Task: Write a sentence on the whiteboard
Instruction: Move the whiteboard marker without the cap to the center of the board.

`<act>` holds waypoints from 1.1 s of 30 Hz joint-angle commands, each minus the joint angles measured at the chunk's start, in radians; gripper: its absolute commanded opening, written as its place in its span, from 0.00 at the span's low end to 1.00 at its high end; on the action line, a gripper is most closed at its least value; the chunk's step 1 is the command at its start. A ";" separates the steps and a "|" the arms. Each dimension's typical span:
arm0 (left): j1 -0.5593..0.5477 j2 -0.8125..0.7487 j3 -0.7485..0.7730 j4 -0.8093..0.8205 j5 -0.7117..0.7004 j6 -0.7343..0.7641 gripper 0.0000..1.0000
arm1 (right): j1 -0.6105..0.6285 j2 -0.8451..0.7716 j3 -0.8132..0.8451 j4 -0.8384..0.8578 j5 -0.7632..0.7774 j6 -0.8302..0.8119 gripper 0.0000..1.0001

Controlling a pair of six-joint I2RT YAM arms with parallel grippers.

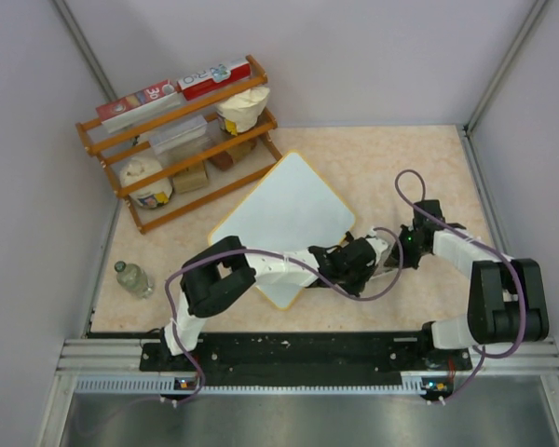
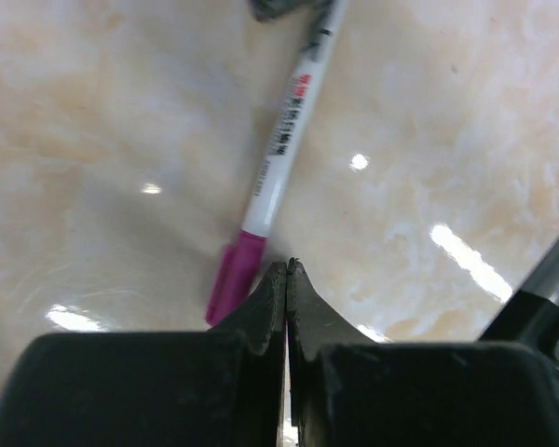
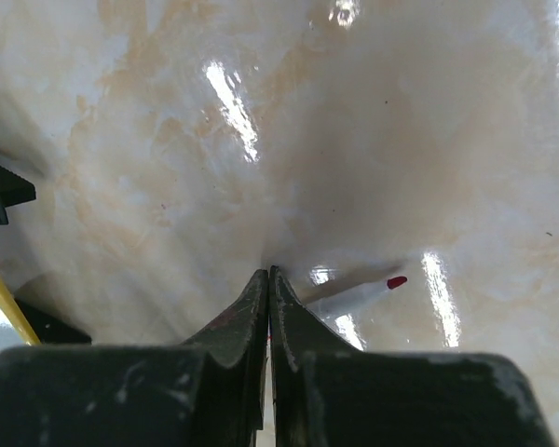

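The whiteboard (image 1: 284, 216), white with a thin yellow rim, lies cornerwise on the marbled table, left of both grippers. Its yellow rim (image 3: 4, 303) shows at the left edge of the right wrist view. A marker (image 2: 281, 149) with a white barrel and a magenta end (image 2: 231, 281) lies on the table just right of the board. My left gripper (image 2: 287, 265) is shut, its jaws pressed together with nothing between them, and the magenta end lies beside its left finger. My right gripper (image 3: 267, 272) is also shut and empty. The marker's red nib (image 3: 396, 281) pokes out to its right. The two grippers (image 1: 371, 256) (image 1: 397, 253) are close but do not touch.
A wooden rack (image 1: 182, 140) with boxes and bags stands at the back left, close to the board's far edge. A small plastic bottle (image 1: 130, 277) sits at the left near the front. Grey walls close in the table on three sides.
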 commanded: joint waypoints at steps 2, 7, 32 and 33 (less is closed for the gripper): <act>0.041 0.031 -0.023 -0.091 -0.207 -0.036 0.00 | -0.006 -0.018 -0.056 -0.061 -0.013 -0.025 0.00; 0.084 0.039 -0.011 -0.079 -0.207 -0.046 0.00 | -0.006 -0.093 -0.099 -0.097 -0.068 -0.016 0.00; 0.088 -0.050 0.003 0.028 -0.078 -0.007 0.00 | 0.123 -0.293 -0.096 -0.119 0.002 0.096 0.00; 0.088 -0.088 -0.052 0.040 -0.091 -0.015 0.00 | 0.125 -0.299 -0.090 -0.120 0.002 0.087 0.01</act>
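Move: Just ahead and to the right of the shut left fingers lies the marker, its middle about 4 cm right and 2 cm forward, with the purple cap nearest them and the white tail running rightward. From the shut right fingers the marker's middle is about 3 cm left and 2 cm back, barely lower. The whiteboard's upper clip sits some 11 cm ahead and 4 cm left of the left hand, the lower clip 12 cm left and 2 cm ahead. Sweeping low over the table with both grippers shut, the left hand pushes the cap end forward about 7 cm, then slides a few centimetres right and eases slightly left and back. Meanwhile the right hand draws the tail side back some 7 cm and about 3 cm left, stopping beside the white barrel. ##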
